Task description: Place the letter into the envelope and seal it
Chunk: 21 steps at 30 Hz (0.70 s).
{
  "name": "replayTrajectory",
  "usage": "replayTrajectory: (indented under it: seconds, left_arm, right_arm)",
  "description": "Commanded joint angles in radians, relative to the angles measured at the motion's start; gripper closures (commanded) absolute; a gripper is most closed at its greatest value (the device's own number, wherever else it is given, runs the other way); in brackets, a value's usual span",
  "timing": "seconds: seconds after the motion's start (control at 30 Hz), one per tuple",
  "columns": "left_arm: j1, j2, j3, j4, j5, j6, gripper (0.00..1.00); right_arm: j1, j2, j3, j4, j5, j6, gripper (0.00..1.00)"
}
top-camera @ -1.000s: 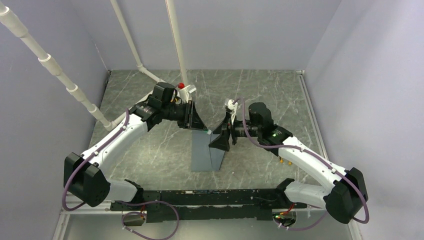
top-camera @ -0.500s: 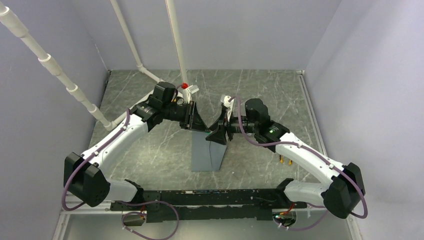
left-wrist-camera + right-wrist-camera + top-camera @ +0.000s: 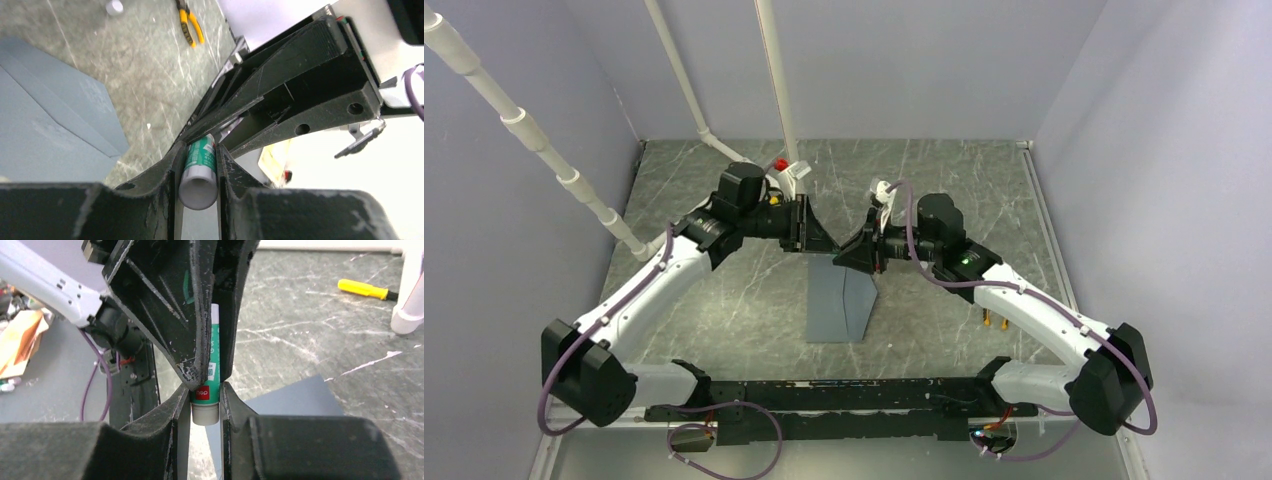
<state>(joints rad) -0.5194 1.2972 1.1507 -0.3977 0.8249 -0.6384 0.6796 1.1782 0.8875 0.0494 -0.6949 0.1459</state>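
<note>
A green-and-white glue stick (image 3: pixel 200 170) is held above the table between both grippers. My left gripper (image 3: pixel 198 150) is shut on its white end. My right gripper (image 3: pixel 206 390) is shut on the other end of the glue stick (image 3: pixel 206 400), which carries a red label and a pale knob. In the top view the left gripper (image 3: pixel 819 237) and the right gripper (image 3: pixel 849 250) meet tip to tip over the far end of the envelope (image 3: pixel 842 300). The slate-grey envelope lies flat on the marble table (image 3: pixel 724 300). The letter is out of view.
White pipes (image 3: pixel 776 80) rise at the back left of the table. Yellow-handled pliers (image 3: pixel 190 22) and a small white cap (image 3: pixel 114 7) lie on the table. A yellow screwdriver (image 3: pixel 362 288) lies beside a white pipe foot (image 3: pixel 407 315).
My right gripper has moved left up to the left gripper and closed on the free end of the glue stick. The left arm has shifted slightly back, still gripping.
</note>
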Motion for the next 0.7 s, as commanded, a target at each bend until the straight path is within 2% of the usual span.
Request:
replayTrajectory:
  seconds: [0.0,0.17,0.3,0.43,0.53,0.6,0.67]
  left_arm:
    - [-0.021,-0.099,-0.055,0.265,-0.152,-0.119,0.9]
    - [-0.033,-0.148,-0.174,0.456,-0.318,-0.134,0.94]
    - [-0.036,-0.155,-0.234,0.573,-0.371,-0.13,0.96]
    - [-0.036,-0.16,-0.258,0.615,-0.39,-0.094,0.98]
    - [-0.037,-0.167,-0.271,0.622,-0.406,-0.059,0.97]
    - [-0.037,-0.166,-0.289,0.66,-0.388,-0.057,0.97]
    - [-0.036,-0.156,-0.296,0.694,-0.374,-0.061,0.98]
  right_arm:
    - [0.012,-0.01,-0.017,0.204,0.104,0.176,0.97]
    - [0.028,0.005,-0.065,0.423,0.184,0.467,0.96]
    - [0.042,0.02,-0.078,0.565,0.224,0.648,0.94]
    - [0.051,0.014,-0.087,0.625,0.211,0.722,0.88]
    - [0.051,-0.01,-0.093,0.612,0.215,0.761,0.77]
    - [0.05,-0.016,-0.095,0.637,0.218,0.807,0.76]
    - [0.051,-0.007,-0.093,0.67,0.221,0.869,0.83]
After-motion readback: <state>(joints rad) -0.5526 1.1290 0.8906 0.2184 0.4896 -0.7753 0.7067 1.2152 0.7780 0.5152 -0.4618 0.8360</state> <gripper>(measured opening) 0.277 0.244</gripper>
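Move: I already hold the glue stick between both hands: its middle is about 1 cm to the right of my left hand and some 2 cm to the left of my right hand, level with both. The envelope lies on the table about 25 cm below, roughly 2 cm ahead, centred 1 cm right of my left hand and 2 cm left of my right. From my right hand the loose glue cap is about 9 cm ahead, 18 cm right and 24 cm down. Keeping both pinches on the glue stick, I lift it away from the envelope: each hand rises about 4.5 cm, my left also going forward as far, my right some 2.5 cm forward and slightly left. Meanwhile my wrists roll oppositely about the left-right line, some 20 degrees each, my left hand also swinging counter-clockwise and my right clockwise. ##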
